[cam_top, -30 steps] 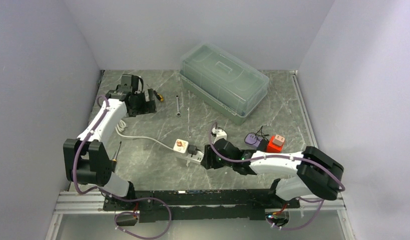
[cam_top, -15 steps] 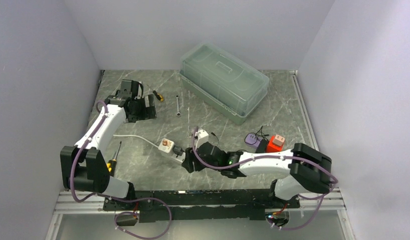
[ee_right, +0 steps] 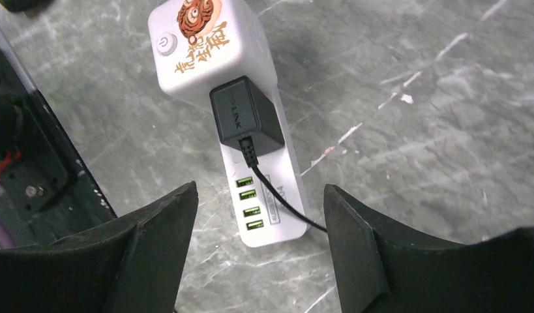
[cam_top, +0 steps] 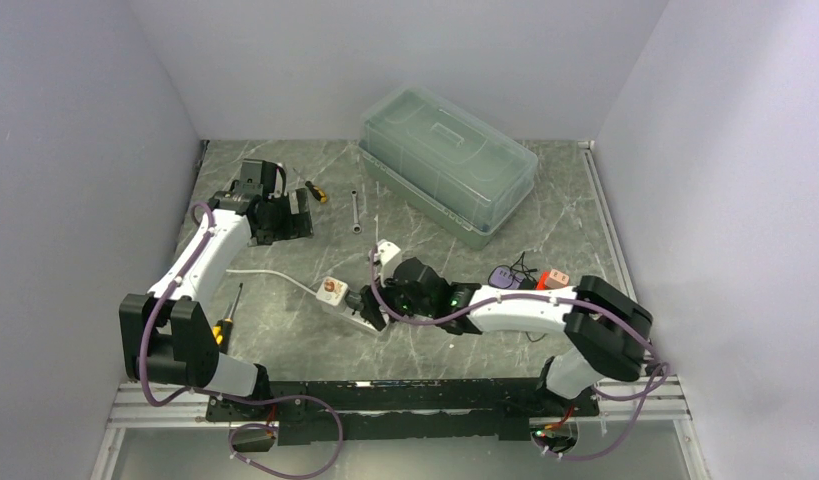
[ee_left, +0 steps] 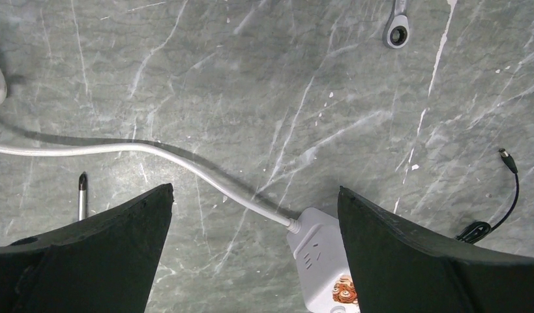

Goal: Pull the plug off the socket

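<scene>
A white power strip point(cam_top: 337, 295) with a cartoon sticker lies on the marble table left of centre. A black plug point(ee_right: 246, 116) sits in its socket, with a thin black cable running off to the right. In the top view the plug point(cam_top: 365, 301) is at the strip's right part. My right gripper point(ee_right: 260, 190) is open and empty, hovering above the strip's end with green USB ports; it is just right of the plug in the top view point(cam_top: 378, 305). My left gripper point(cam_top: 293, 216) is open and empty, up and to the left. The left wrist view shows the strip's corded end point(ee_left: 318, 257) near the right finger.
A clear lidded plastic box point(cam_top: 448, 165) stands at the back. A wrench point(cam_top: 356, 212) and a yellow-handled screwdriver point(cam_top: 316, 192) lie near the left gripper. Another screwdriver point(cam_top: 228, 312) lies at the left. A red block point(cam_top: 553, 281) and a purple item point(cam_top: 503, 275) lie at the right. The white cord point(ee_left: 153, 151) runs left.
My right arm swept left, and the power strip slid left with it. The right gripper has since swung over the strip. My left gripper shifted slightly.
</scene>
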Tool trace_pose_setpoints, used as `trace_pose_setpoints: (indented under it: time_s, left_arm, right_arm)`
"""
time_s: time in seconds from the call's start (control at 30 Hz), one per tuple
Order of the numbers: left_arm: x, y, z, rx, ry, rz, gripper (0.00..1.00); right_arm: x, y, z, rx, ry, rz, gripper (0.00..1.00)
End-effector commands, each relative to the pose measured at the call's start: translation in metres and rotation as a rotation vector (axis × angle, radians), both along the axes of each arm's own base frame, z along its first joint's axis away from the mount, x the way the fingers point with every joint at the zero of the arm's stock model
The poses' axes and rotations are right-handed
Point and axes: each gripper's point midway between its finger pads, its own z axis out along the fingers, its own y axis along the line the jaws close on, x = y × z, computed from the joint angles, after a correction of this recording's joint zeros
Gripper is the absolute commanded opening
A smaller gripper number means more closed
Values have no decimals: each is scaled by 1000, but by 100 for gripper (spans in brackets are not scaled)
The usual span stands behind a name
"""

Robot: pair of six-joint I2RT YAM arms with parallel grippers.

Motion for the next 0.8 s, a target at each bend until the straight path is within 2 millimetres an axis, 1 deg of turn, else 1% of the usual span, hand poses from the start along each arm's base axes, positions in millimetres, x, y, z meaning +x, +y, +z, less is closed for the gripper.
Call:
trace_pose_setpoints:
  time_s: [0.0, 0.07, 0.23, 0.37, 0.4, 0.63, 0.7, 0.77]
  left_arm:
    - [3, -9, 10, -46, -32, -14, 100]
    - [2, -10, 12, -50, -39, -15, 100]
    - [2, -11, 15, -56, -50, -18, 99]
    - [2, -12, 17, -62, -51, -21, 99]
    - [2, -13, 17, -64, -54, -23, 99]
    - [2, -12, 19, -64, -60, -22, 99]
    - [2, -14, 20, -71, -67, -26, 99]
    - [2, -16, 21, -82, -71, -31, 99]
  right_arm:
    - [9, 40, 26, 46, -127, 153, 74]
    - [15, 45, 22, 26, -149, 157, 74]
    - [28, 49, 11, -42, -194, 146, 71]
    - [28, 51, 4, -62, -207, 158, 67]
    - [31, 49, 4, -71, -218, 143, 65]
    - [37, 46, 1, -87, -254, 79, 45]
    - [40, 42, 1, -84, -260, 29, 34]
    - [43, 35, -1, -88, -261, -38, 22]
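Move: The black plug sits on the socket strip about 4 cm to the right hand's left, 3 cm ahead and some 3 cm below. The socket's white block stands about 9 cm left and 5 cm ahead of this hand; the strip's USB end is nearly under it, about 1 cm back and level sideways. The plug's loose cable end lies some 10 cm right and 9 cm ahead. From the left hand, the plug is about 14 cm right, 12 cm back and 8 cm lower. The right hand's fingers close around the sides of the black plug, their tips coming to pinch it by the end. To get there the hand goes about 5 cm left, forward and down, most of the leftward part first, and rolls some 15 degrees into line with the plug; the fingers narrow from about three-quarters open to a third. ##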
